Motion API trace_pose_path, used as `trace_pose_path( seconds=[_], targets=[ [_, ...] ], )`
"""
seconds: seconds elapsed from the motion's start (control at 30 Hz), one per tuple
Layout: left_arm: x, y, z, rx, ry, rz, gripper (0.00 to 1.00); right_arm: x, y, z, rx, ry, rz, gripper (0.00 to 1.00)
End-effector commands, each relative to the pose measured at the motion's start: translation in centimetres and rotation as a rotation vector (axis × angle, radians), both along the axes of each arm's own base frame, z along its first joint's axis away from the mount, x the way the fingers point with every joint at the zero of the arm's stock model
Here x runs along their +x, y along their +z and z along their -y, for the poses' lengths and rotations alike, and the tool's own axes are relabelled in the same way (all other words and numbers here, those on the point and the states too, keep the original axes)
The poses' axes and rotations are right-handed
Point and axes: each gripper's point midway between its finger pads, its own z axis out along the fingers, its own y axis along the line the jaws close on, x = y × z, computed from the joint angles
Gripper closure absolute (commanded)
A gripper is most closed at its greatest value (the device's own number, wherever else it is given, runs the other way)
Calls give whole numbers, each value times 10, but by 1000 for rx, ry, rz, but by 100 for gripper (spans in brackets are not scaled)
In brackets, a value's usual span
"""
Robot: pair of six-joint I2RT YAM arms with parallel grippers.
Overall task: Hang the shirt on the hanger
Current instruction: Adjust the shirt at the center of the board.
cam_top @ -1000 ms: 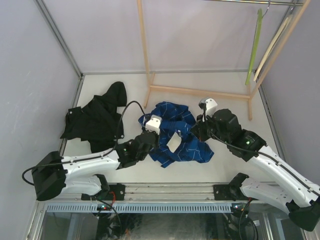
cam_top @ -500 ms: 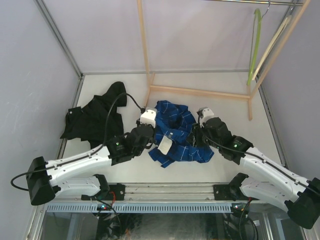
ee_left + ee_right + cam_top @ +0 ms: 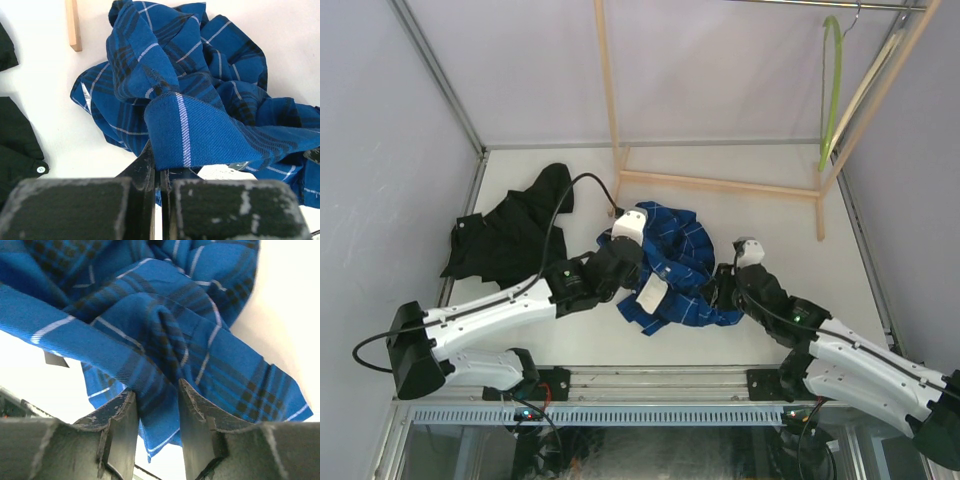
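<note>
The blue plaid shirt lies crumpled on the table between my two arms. My left gripper is at the shirt's left edge and is shut on a fold of it; the left wrist view shows the cloth pinched between the closed fingers. My right gripper stands open at the shirt's right edge. A hanging fold of shirt sits loosely between its spread fingers. The lime-green hanger hangs from the rail at the far right, well away from both grippers.
A black garment lies on the table's left side. A wooden rack stands behind the shirt, with a pale hanger next to the green one. A rack foot shows near the shirt.
My left gripper closed on the shirt's edge and lifted it a little. My right gripper opened from shut and moved nearer the table's front, and the shirt bunched narrower.
</note>
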Motion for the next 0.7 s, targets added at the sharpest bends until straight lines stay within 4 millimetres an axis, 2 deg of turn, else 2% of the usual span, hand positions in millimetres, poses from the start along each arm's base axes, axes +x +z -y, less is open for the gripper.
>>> trace_pose_path(
  seconds=[0.0,0.1,0.23,0.33,0.37,0.5,0.67],
  targets=[
    [4,26,15,-78,-14,0,100,13,-2,11,61,-158,40,64],
    [4,24,18,-69,-26,-18,100,13,-8,12,59,-170,36,64],
    [3,25,21,-68,-46,-27,100,12,-7,9,61,-164,40,84],
    [2,31,25,-82,-74,-28,100,14,5,5,79,-141,80,100],
    [1,34,25,-89,-84,-26,100,15,12,6,82,-139,96,100],
    [1,59,22,-121,-98,6,100,23,55,12,74,-147,196,100],
    [-3,117,14,-179,-122,74,100,36,147,27,77,-183,384,100]
  ],
)
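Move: The shirt fold to pinch sits just below the open right fingers, about 1 cm to their right and 2 cm down, level with them fore and aft. The shirt bulk lies roughly 10 cm ahead, 9 cm left and 8 cm below the right hand; the stand's wooden foot is some 33 cm straight ahead of it, 9 cm down. From the left hand, already gripping the shirt, that fold is about 16 cm right, 4 cm back and 10 cm lower. Dip the right gripper about 2 cm while easing it slightly to the right with a small clockwise turn, shut its fingers on the shirt fold, then lift it some 8 cm with an accelerating pull, drifting a little forward and tipping the fingers up. Keep the left grip on the shirt; let that hand sink slightly and edge right, then raise it about 4 cm too. ##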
